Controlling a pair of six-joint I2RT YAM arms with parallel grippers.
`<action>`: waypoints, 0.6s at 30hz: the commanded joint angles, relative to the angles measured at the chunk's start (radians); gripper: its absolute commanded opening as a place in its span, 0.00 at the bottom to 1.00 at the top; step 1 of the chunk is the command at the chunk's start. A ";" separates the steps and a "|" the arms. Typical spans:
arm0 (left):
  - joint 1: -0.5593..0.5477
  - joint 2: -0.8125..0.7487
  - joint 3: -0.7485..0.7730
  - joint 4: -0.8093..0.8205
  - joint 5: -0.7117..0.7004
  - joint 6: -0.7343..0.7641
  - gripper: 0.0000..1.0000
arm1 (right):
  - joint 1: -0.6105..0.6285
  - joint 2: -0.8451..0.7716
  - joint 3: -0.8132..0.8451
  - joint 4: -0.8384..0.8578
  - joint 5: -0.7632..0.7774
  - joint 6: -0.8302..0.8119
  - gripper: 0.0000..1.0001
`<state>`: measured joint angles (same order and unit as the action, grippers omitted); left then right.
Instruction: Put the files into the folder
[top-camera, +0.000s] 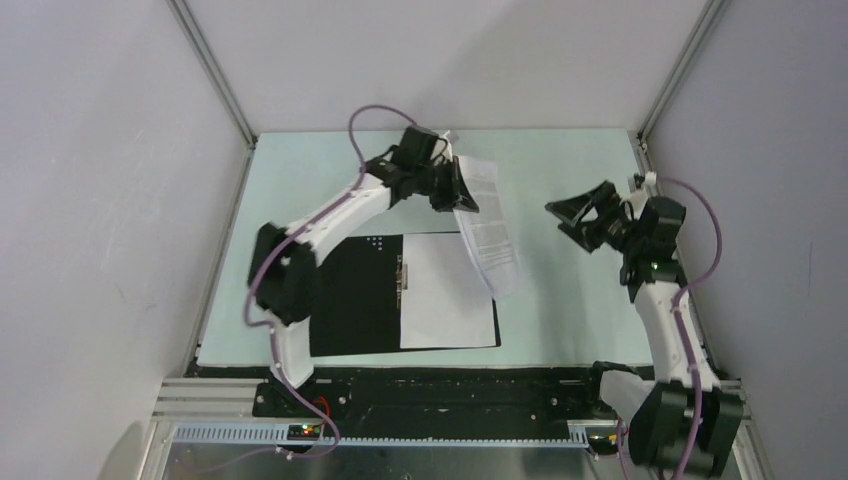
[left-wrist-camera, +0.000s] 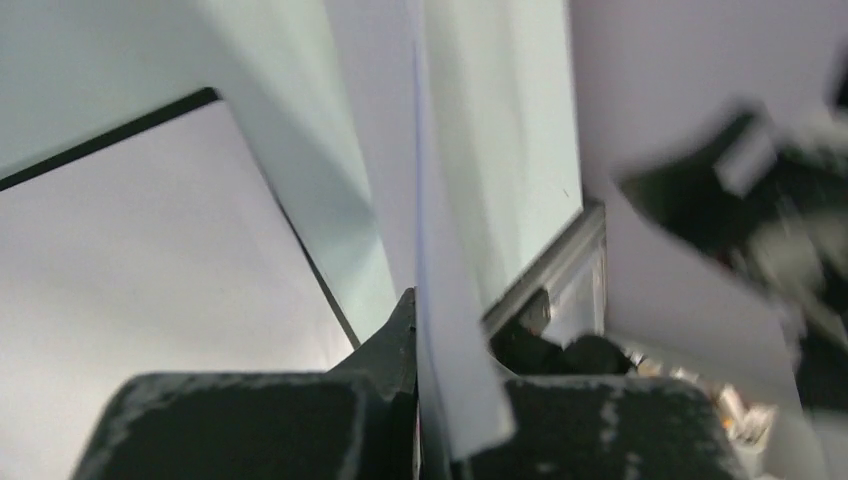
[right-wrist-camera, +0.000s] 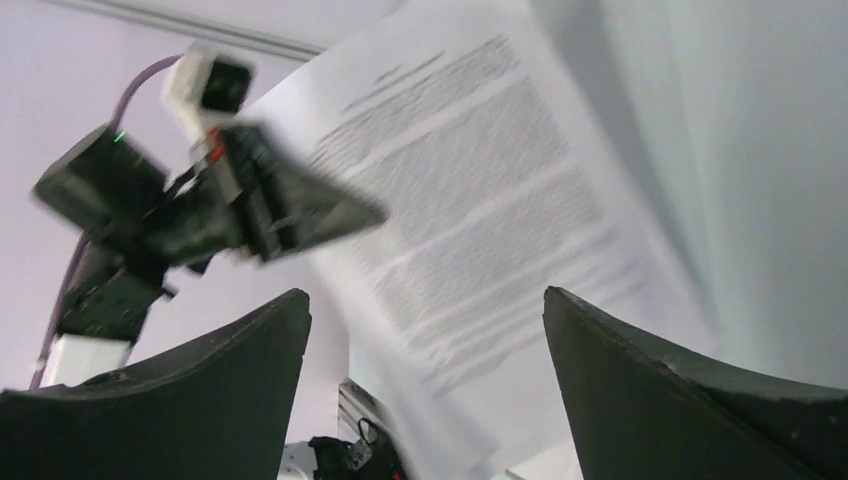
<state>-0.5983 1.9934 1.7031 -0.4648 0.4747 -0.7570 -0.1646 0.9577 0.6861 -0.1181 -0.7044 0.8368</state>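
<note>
The folder (top-camera: 350, 295) lies open on the table, black inside up. A blank white sheet (top-camera: 450, 290) rests flat on its right half. A printed sheet (top-camera: 490, 225) hangs tilted above the table, its lower end over the blank sheet. My left gripper (top-camera: 455, 188) is shut on the printed sheet's upper edge; the left wrist view shows that sheet (left-wrist-camera: 450, 290) pinched between the jaws of the left gripper (left-wrist-camera: 425, 400). My right gripper (top-camera: 585, 215) stands open to the right of the sheet, apart from it. In the right wrist view the printed sheet (right-wrist-camera: 480, 200) fills the space beyond the open right gripper (right-wrist-camera: 425, 300).
A pale green mat (top-camera: 560, 310) covers the table. White walls with aluminium rails (top-camera: 215, 70) close in the sides and back. A black strip (top-camera: 450, 385) runs along the near edge by the arm bases.
</note>
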 joint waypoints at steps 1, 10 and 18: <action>-0.018 -0.289 -0.043 -0.130 0.122 0.285 0.00 | -0.025 0.182 0.064 0.457 -0.217 0.035 0.91; -0.040 -0.645 -0.177 -0.184 0.187 0.452 0.00 | 0.086 0.393 0.078 1.303 -0.420 0.423 0.94; -0.041 -0.722 -0.189 -0.193 0.164 0.472 0.00 | 0.225 0.454 0.076 1.603 -0.441 0.601 0.95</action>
<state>-0.6350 1.3033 1.5181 -0.6495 0.6353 -0.3386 -0.0013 1.4113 0.7368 1.2465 -1.0996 1.3464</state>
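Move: The left hand already pinches the files by their left edge; the white stack on the folder's right half lies about 10 cm back, 2 cm left and 17 cm below it. The folder's black cover is some 11 cm back and 23 cm left, equally low. From the right hand, open and empty, the files' middle is roughly 16 cm left, 5 cm ahead and 12 cm lower. Still pinching the files, the left hand lifts them fast, about 18 cm up and some 15 cm back, drifting left over the folder's right half while its fingers tip up and turn clockwise. Wide open, the right hand first pushes about 5 cm forward, then draws back while rising some 10 cm and swinging left towards the files' right edge, tipping up and turning counter-clockwise about 30 degrees; contact can't be seen. ##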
